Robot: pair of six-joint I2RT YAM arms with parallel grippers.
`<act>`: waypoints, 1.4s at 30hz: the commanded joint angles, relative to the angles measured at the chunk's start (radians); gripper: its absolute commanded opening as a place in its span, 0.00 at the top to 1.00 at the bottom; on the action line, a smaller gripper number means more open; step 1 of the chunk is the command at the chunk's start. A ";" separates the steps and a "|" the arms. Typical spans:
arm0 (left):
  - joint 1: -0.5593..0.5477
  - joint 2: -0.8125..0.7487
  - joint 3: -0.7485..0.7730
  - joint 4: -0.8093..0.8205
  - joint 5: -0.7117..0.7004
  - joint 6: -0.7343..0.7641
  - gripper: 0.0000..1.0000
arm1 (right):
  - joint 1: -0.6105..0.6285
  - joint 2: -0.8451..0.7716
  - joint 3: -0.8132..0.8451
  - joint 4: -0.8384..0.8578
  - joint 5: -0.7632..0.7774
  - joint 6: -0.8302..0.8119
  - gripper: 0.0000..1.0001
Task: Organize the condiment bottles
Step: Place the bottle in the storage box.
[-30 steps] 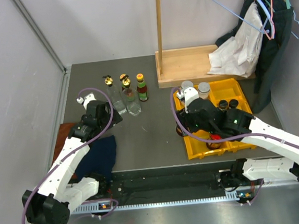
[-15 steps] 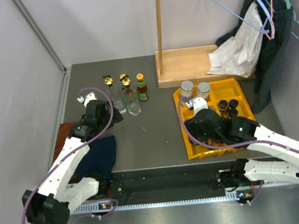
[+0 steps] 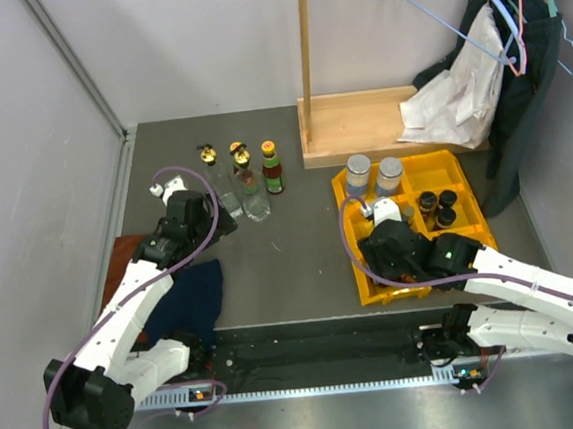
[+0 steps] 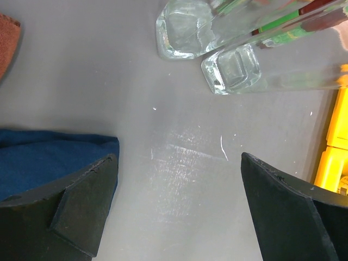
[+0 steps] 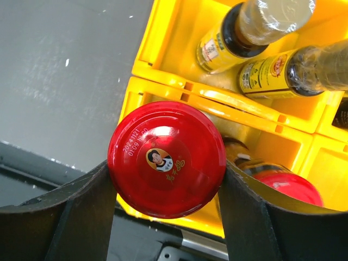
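My right gripper is shut on a dark jar's red lid, held over the near-left compartment of the yellow bin. A second red-lidded jar stands in the compartment beside it. Three small dark bottles lie further in. From above, the right gripper covers the held jar. Two silver-lidded jars and three small dark bottles stand in the bin. My left gripper is open over bare table, just short of two clear bottles. A yellow-capped bottle stands beside them.
A blue cloth lies beside a brown pad at the near left, under the left arm. A wooden stand with an upright pole sits at the back. Clothes and hangers hang at the back right. Grey walls close the left side.
My right arm has drawn back toward the near edge with the red-lidded jar, uncovering more of the two silver-lidded jars. The left arm has barely moved.
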 commanded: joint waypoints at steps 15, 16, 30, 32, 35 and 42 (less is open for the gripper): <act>0.005 0.032 0.020 0.058 0.021 -0.015 0.01 | -0.041 0.023 0.024 0.063 0.098 0.064 0.60; 0.005 0.030 0.021 0.057 0.019 -0.017 0.01 | -0.041 0.026 0.030 0.058 0.103 0.064 0.55; 0.005 0.041 0.012 0.090 0.035 -0.015 0.01 | -0.041 -0.022 0.080 -0.018 0.098 0.092 0.14; 0.006 0.047 0.020 0.092 0.033 -0.014 0.01 | -0.041 -0.051 0.080 -0.015 0.078 0.092 0.12; 0.005 0.047 0.021 0.095 0.024 -0.006 0.01 | -0.041 -0.069 0.090 -0.029 0.069 0.096 0.09; 0.005 0.040 0.001 0.152 0.044 0.011 0.01 | -0.041 -0.108 0.138 -0.098 0.088 0.139 0.01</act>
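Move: The right hand holds the red-lidded jar low at the storage box's front-left compartment; its spot there is only about 1 cm ahead of the hand and some 5 cm below. In the same compartment the other red-lidded jar stands about 7 cm to the right and roughly level fore-and-aft; a yellow-labelled bottle is some 13 cm straight ahead. From the left hand the spot lies about 35 cm right, 15 cm back and 9 cm lower. Easing down and forward by about 1 cm each, the right hand settles the held jar into the left half of the front-left compartment, beside the other red-lidded jar, turning slightly clockwise. The fingers then open from their grip to nearly full width and let go of the jar, and the hand rises about 5 cm off it, its left side tilting up a little. ##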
